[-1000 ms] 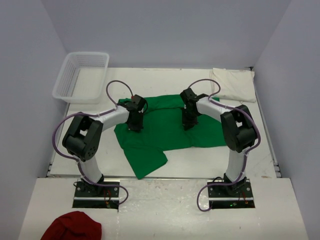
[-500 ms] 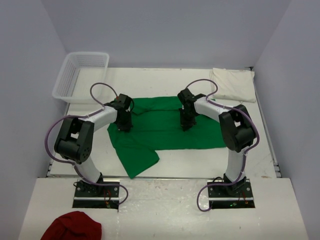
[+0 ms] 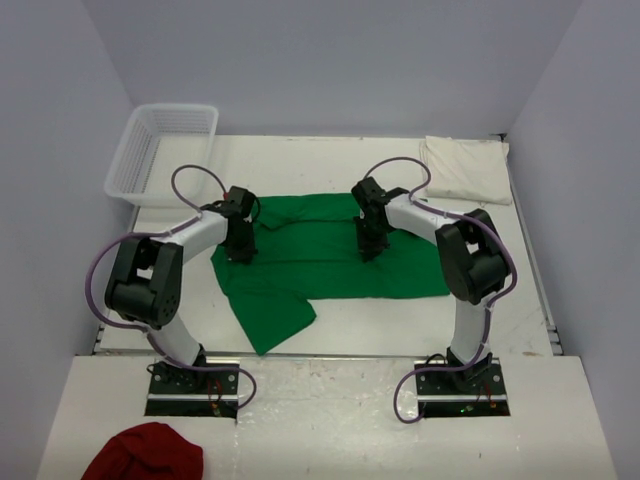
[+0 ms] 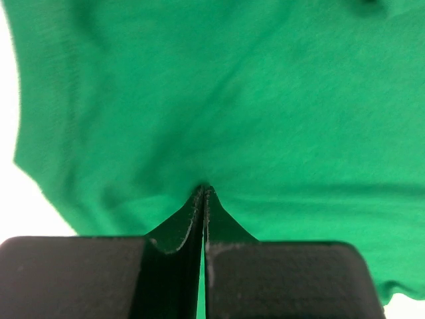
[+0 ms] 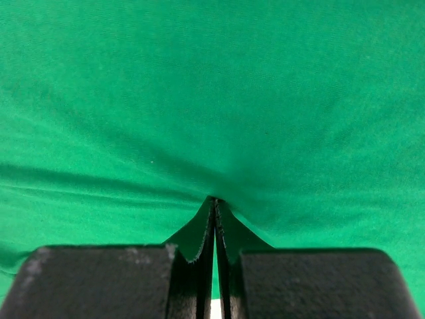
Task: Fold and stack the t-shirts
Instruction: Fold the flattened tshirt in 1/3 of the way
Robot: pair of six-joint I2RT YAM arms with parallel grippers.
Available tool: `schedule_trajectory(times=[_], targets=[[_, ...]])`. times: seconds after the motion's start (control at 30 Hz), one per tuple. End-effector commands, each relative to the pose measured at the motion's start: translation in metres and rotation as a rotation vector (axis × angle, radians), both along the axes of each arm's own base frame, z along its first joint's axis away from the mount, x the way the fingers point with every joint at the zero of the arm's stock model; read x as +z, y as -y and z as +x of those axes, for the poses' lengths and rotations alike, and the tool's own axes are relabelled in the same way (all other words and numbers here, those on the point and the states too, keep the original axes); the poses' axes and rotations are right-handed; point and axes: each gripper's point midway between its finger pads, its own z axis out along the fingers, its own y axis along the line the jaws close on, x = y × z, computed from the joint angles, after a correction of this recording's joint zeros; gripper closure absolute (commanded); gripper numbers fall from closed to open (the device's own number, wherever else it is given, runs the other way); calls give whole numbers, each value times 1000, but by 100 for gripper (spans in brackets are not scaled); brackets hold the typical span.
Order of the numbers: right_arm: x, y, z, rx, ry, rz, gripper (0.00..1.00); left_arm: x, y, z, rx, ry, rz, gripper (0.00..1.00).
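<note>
The bright green t-shirt point(image 3: 310, 250) lies spread across the middle of the table, with one part hanging toward the near edge at the left. My left gripper point(image 3: 240, 254) points down onto its left side. In the left wrist view the left gripper point(image 4: 204, 189) is shut, and the green t-shirt point(image 4: 265, 100) puckers at its tips. My right gripper point(image 3: 368, 250) points down onto the shirt's middle right. The right gripper point(image 5: 214, 199) is also shut, and creases in the green t-shirt point(image 5: 199, 80) run to its tips. The cream-white t-shirt point(image 3: 465, 168) lies folded at the back right.
A clear plastic basket point(image 3: 165, 150) stands at the back left corner. A dark red cloth point(image 3: 145, 455) lies on the near ledge left of the left arm's base. White walls close in the table on three sides.
The left gripper has moved left, the right one hardly at all. The green t-shirt has slid left with the left gripper and lies flatter and wider.
</note>
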Motion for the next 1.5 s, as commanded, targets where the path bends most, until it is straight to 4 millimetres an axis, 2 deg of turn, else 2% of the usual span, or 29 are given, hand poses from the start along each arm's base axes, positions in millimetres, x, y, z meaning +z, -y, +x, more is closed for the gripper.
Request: schedule_trajectory(times=[0.0,0.07,0.1,0.17,0.2,0.23,0.27,0.3,0.37,0.4,0.43,0.47,0.5,0.53,0.57,0.6,0.67,0.73,0.87,1.07,1.2,1.47], targets=[[21,-5,19,58,106,14,100,23,-14,-3,-6,49,83,100],[33,-7,26,71,147,18,98,42,-8,2,-4,115,76,100],[50,-11,31,77,187,40,92,49,-6,5,-7,139,72,100],[70,-16,34,88,233,63,85,67,3,9,-18,189,54,100],[94,-20,37,90,282,91,79,79,7,14,-20,217,49,100],[107,-21,38,91,305,104,77,87,11,16,-27,236,48,100],[116,-20,36,88,317,108,75,93,13,18,-27,251,49,98],[138,-22,39,91,361,130,71,103,15,25,-24,286,50,94],[154,-19,34,92,370,134,68,109,18,32,-24,306,47,85],[165,-18,35,90,389,139,66,115,22,40,-29,323,33,84],[179,-15,32,88,416,147,66,108,26,44,-44,298,26,83],[188,-13,29,84,434,153,66,107,30,48,-52,287,3,77],[193,-11,25,85,446,163,64,110,43,56,-72,293,-60,75],[203,-11,22,86,466,184,63,102,49,60,-86,273,-86,75],[222,-8,16,81,509,210,62,100,55,63,-92,268,-114,74],[230,-11,9,96,514,246,61,105,63,71,-103,282,-155,72],[255,-6,-1,100,569,282,61,99,72,79,-108,272,-186,63],[271,1,-11,98,607,292,59,99,82,93,-122,266,-230,62],[278,13,-20,88,635,275,58,85,89,102,-123,235,-259,62],[268,28,-28,73,636,256,58,69,91,111,-114,203,-240,63],[256,34,-28,57,615,241,58,63,81,111,-86,177,-181,66],[258,35,-27,49,630,253,58,49,63,109,-60,148,-79,66]])
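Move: The t-shirt's folded-over far strip ends in a loose left corner about 8 cm ahead of the left hand and 7 cm to its right, level with the fingertips. From the left hand, the sleeve sticking out lies roughly 13 cm back and 6 cm right, the white basket some 21 cm ahead and 16 cm left. From the right hand, the strip's right corner is about 6 cm ahead and 10 cm right, the folded white shirt around 20 cm ahead and 21 cm right. The t-shirt is freed as both shut grippers lift off it. The left arcs up about 10 cm, then forward and right towards the strip's left corner, sinking again to hover some 4 cm higher than it began, fingers opened about a third. The right climbs steeply, easing down slightly to about 25 cm up, its fingers swinging forward some 35 degrees and opening not quite halfway. ##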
